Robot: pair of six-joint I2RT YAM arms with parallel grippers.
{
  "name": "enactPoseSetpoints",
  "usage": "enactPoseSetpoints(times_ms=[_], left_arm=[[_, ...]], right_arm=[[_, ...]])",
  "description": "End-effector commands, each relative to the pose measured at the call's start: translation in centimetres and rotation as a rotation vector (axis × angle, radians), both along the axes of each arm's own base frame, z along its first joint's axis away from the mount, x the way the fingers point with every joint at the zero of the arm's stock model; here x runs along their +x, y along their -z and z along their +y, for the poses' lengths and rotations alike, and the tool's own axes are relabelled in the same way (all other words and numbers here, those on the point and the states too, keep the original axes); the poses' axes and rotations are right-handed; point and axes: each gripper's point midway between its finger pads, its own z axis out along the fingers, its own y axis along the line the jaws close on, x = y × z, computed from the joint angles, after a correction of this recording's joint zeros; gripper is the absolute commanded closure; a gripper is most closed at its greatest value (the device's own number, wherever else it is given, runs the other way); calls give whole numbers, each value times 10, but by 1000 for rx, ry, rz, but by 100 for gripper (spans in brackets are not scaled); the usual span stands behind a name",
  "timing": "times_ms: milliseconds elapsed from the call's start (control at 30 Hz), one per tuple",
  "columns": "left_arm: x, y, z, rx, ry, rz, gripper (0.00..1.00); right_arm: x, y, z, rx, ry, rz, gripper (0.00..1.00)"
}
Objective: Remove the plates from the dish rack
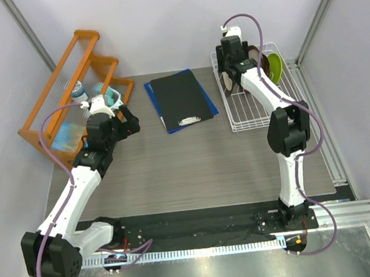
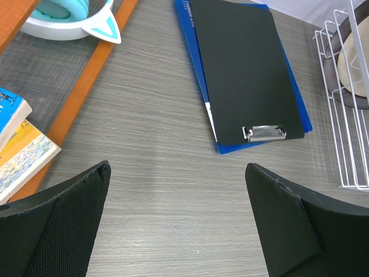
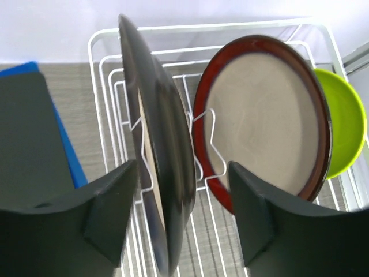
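The dark brown-grey rimmed plate [image 3: 164, 161] stands on edge in the white wire dish rack [image 3: 173, 29]. My right gripper [image 3: 181, 173] straddles its rim, one finger on each side, jaws apart with a gap to the plate on both sides. Behind it the dark red rimmed plate [image 3: 265, 115] leans upright in the tines. From above, the right gripper [image 1: 233, 75] hangs over the rack's [image 1: 251, 116] far end. My left gripper [image 2: 177, 173] stands open above bare table with nothing between its fingers, and is seen from above near the orange shelf [image 1: 127, 121].
A lime-green bowl [image 3: 343, 127] sits behind the red rimmed plate. A black clipboard on a blue folder [image 1: 180, 98] lies mid-table, left of the rack. An orange wooden shelf [image 1: 68, 78] with books and a small bowl stands at the far left.
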Motion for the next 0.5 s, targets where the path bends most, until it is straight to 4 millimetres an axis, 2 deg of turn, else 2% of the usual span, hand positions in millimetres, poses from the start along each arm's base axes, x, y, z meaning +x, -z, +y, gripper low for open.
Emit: enactPoseSetpoints(times_ms=[0, 133, 300, 367, 433, 467], left_arm=[[10, -7, -4, 4, 8, -44, 1], [11, -3, -7, 8, 20, -35, 1], [11, -5, -7, 16, 20, -40, 0], [11, -5, -4, 24, 11, -42, 1], [11, -4, -3, 30, 5, -40, 1], [12, -3, -3, 31, 4, -38, 1]], right_arm=[[11, -27, -7, -64, 33, -56, 35], [16, -12, -7, -91, 37, -20, 34], [22, 6, -8, -120, 45, 9, 38], [22, 8, -8, -128, 52, 13, 46], [21, 10, -6, -132, 49, 18, 66], [22, 9, -6, -136, 50, 16, 73]])
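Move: The grey plate stands upright between the right hand's open fingers, its middle roughly 2 cm ahead, 1 cm to the left and 7 cm below. Level with that hand to 3 cm ahead, the maroon plate is about 8 cm right and the green dish 15 cm right, both some 8 cm lower. The clipboard lies about 15 cm left, 8 cm back, 21 cm below. From the left hand the grey plate is about 26 cm ahead, 33 cm right and 7 cm down. Forward first by nearly 2 cm, then down about 2.5 cm, the right hand slides its fingers farther over the near upper part of the grey plate, rolling some 5 to 10 degrees so its left side sinks. The partly closed fingers narrow to about half their starting gap, mostly at the very end, coming to pinch the plate from both sides. ##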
